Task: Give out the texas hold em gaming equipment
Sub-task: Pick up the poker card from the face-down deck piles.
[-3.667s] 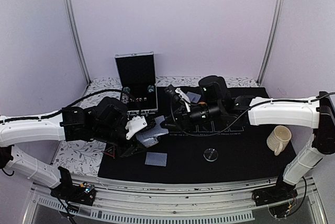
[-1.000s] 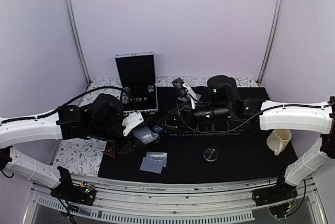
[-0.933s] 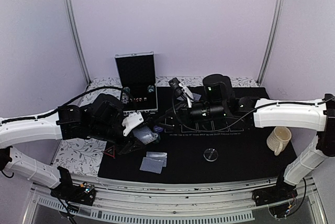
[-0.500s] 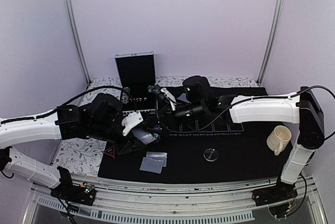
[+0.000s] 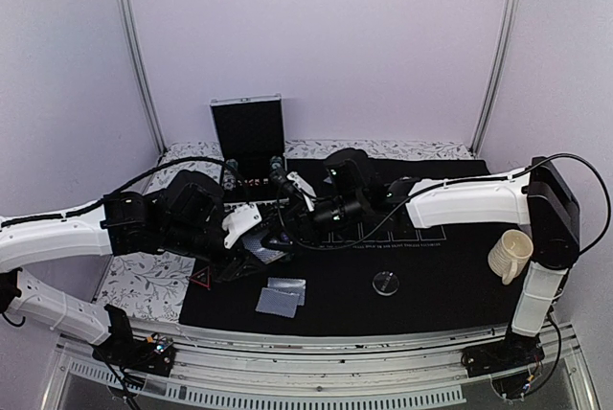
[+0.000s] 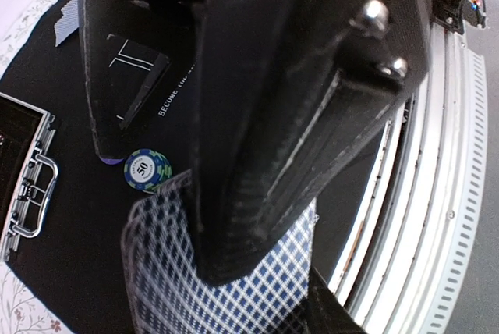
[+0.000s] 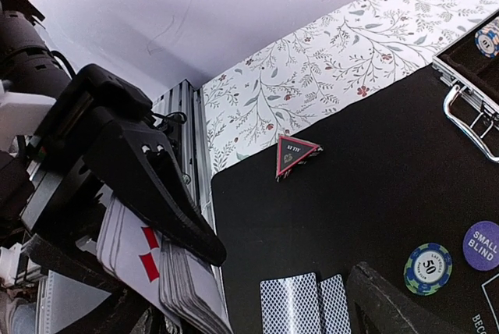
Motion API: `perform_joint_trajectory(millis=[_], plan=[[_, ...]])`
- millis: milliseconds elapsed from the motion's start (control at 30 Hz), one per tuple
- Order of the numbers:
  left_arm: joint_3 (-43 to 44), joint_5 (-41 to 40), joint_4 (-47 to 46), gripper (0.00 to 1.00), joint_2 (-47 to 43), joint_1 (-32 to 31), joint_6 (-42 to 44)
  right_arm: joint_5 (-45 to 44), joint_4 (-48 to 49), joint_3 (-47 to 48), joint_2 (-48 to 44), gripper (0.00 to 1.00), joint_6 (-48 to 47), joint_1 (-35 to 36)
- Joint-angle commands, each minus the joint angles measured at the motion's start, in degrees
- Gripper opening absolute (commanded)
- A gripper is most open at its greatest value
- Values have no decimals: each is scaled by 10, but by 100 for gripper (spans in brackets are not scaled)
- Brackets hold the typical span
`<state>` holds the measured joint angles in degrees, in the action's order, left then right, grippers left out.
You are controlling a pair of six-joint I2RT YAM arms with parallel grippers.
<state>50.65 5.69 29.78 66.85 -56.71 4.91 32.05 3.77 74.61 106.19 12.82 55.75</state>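
Observation:
My left gripper (image 5: 257, 245) is shut on a deck of playing cards (image 6: 179, 287) with blue-chequered backs, held just above the black mat's left part. In the right wrist view the deck (image 7: 183, 279) shows its stacked edges and a red-pipped face. My right gripper (image 5: 284, 226) hangs open right beside the deck with nothing in it; one of its fingers (image 7: 390, 307) shows. Two face-down cards (image 5: 281, 295) lie on the mat near the front. A green-blue chip (image 7: 427, 268) and a purple chip (image 7: 482, 245) lie by the deck. The red triangle marker (image 5: 202, 277) sits at the mat's left edge, the clear disc (image 5: 386, 283) at centre front.
An open metal case (image 5: 251, 151) with chips stands at the back left, its handle (image 7: 468, 119) near the right gripper. A cream mug (image 5: 510, 255) stands at the mat's right edge. Floral cloth (image 5: 144, 285) borders the black mat (image 5: 431, 285).
My right arm has swung left across the mat to the held deck, its jaws narrowing a little. The left arm holds still with the deck. A second card has joined the first on the mat.

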Motion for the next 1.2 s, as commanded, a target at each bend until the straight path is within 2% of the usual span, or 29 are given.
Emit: perform_joint_trajectory(millis=[0, 333, 533, 867, 1167], plan=[[10, 10, -5, 38, -10, 0, 8, -14, -14, -16, -31, 81, 0, -19], [10, 0, -5, 38, -4, 0, 9, 19, -13, -19, -41, 64, 3, -20], [9, -5, -5, 38, -2, 0, 9, 42, -13, -20, -49, 36, 7, -20], [8, -19, -5, 38, 4, 0, 8, 41, -41, -18, -63, 4, 3, -20], [8, -21, -5, 38, 5, 0, 8, 21, -73, -22, -81, 2, -4, -23]])
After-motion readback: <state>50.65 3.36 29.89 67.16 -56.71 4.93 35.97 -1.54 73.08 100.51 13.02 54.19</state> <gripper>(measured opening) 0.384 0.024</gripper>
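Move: The face-down deck is already in the left hand's grip, its middle about 2 cm to that hand's right and 1 cm ahead, at the same height. From the right hand, whose open fingers already reach over the deck, its middle lies some 3 cm to the left, about 1 cm back and 1 cm lower. The two dealt cards lie on the mat about 17 cm beneath the right hand, 1 cm ahead and 1 cm left; the 50-chip stack stands about 11 cm ahead, 1 cm right and 16 cm lower. The right fingertips close from nearly wide open to shut, pinching the back-side card of the deck by the edge on their side. Meanwhile the right hand eases about 2 cm to the right and as much up, drawing back a centimetre towards its base. The left fingers keep their hold on the deck. ##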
